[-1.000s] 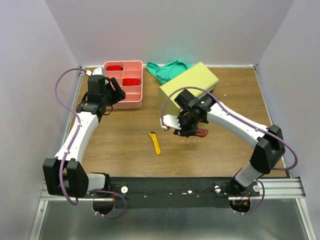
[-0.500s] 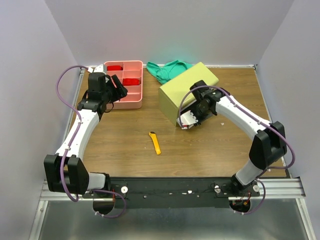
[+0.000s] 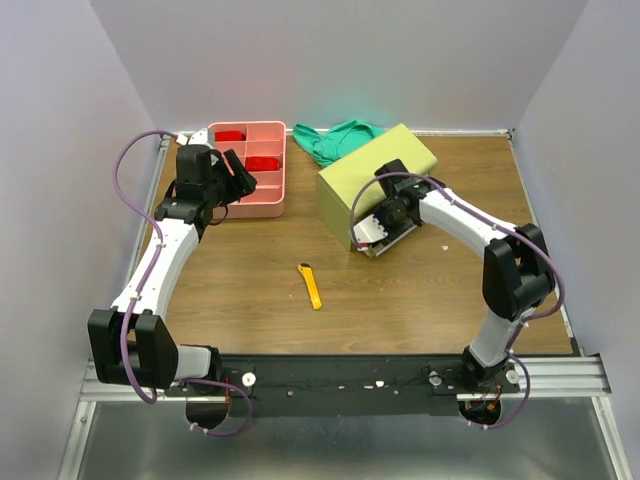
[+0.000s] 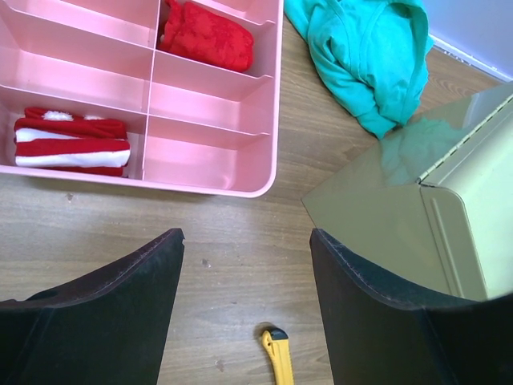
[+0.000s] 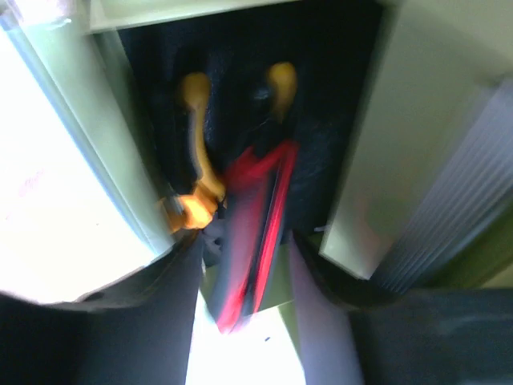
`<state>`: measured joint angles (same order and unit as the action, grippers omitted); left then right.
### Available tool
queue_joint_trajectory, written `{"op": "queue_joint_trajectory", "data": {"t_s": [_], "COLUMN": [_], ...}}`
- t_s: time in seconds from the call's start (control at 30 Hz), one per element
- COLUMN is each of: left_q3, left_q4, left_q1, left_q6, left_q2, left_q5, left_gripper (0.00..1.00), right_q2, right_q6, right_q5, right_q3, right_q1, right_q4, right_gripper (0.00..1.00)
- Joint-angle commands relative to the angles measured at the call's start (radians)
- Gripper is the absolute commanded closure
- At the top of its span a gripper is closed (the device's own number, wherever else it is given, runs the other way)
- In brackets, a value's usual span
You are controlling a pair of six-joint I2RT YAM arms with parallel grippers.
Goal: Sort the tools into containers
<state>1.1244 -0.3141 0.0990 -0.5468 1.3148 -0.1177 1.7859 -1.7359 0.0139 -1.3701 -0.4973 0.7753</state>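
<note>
The olive-green chest (image 3: 375, 172) stands at the back centre. My right gripper (image 3: 372, 232) is pushed into its open front. In the right wrist view a red-black utility knife (image 5: 256, 200) lies between my right gripper's (image 5: 244, 249) fingers with slim gaps on both sides, blurred. Yellow-handled pliers (image 5: 196, 160) lie in the dark drawer beyond it. My left gripper (image 3: 232, 185) hovers open and empty at the pink tray's (image 3: 272, 207) near edge. A yellow utility knife (image 3: 312, 285) lies on the table, and it also shows below my left gripper (image 4: 247, 241) as the yellow knife (image 4: 278, 357).
A green cloth (image 3: 335, 140) is bunched behind the chest. The pink tray (image 4: 200, 172) holds a red bundle (image 4: 208, 36) and a red-and-white striped item (image 4: 72, 144) in two compartments. Grey walls close in the table on three sides.
My right gripper has carried the red-black knife into the chest's front opening, and its jaws have widened. The left arm has barely shifted.
</note>
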Motion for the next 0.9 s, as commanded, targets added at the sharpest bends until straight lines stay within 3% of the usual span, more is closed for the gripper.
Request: {"op": "queue_joint_trajectory", "data": {"t_s": [0.0,0.27,0.4,0.43,0.57,0.7,0.87], "left_q3": [0.0,-0.024,-0.078,-0.089,-0.114,-0.086,-0.1], "left_q4": [0.032,-0.009,-0.065,-0.062,-0.059,-0.127,-0.145], "left_q1": [-0.007,0.028,0.166,0.242,0.35,0.375,0.429], "left_q6": [-0.004,-0.018,0.014,0.034,0.044,0.005,-0.019], "left_q2": [0.001,0.021,0.029,0.031,0.099,0.196,0.273], "left_q5": [-0.033,-0.082,-0.082,-0.074,-0.043,-0.028,-0.062], "left_gripper": [0.26,0.27,0.27,0.27,0.27,0.28,0.3], "right_q2": [-0.098,-0.21,-0.275,-0.304,-0.364,-0.427,-0.473], "right_q6": [0.002,0.185,0.327,0.382,0.551,0.746,0.895], "right_q5": [0.027,0.001,0.004,0.009,-0.008,-0.087,-0.155], "right_q3": [0.042,0.009,0.015,0.037,0.104,0.18,0.194], "right_q1": [0.005,0.005,0.005,0.005,0.006,0.023,0.146], "right_q4": [-0.133,-0.032,0.038,0.042,0.003,-0.109,-0.231], "right_gripper": [0.38,0.37,0.37,0.37,0.36,0.35,0.26]}}
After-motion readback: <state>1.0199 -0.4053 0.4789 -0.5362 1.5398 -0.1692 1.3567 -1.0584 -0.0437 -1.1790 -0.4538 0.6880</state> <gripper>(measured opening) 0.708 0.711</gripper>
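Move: Behind and to the right of the left hand, about 16 cm nearer the base, 14 cm right and 22 cm below, lies the yellow cutter; the cabinet stands roughly 29 cm right and 4 cm farther out than this hand, the pink bin some 20 cm ahead and 6 cm left. Between the right fingers is the red cutter, inside the open drawer about 5 cm beneath that hand, with the pliers some 3 cm left and 2 cm nearer. Opening farther around the red cutter, the right fingers let go of it, and the hand climbs about 9 cm out of the drawer, then draws back and right while turning clockwise. The left hand, still at first, then swings quickly right some 13 cm, sinking 14 cm and pulling back towards the yellow cutter, fingers open and tipping further down. ##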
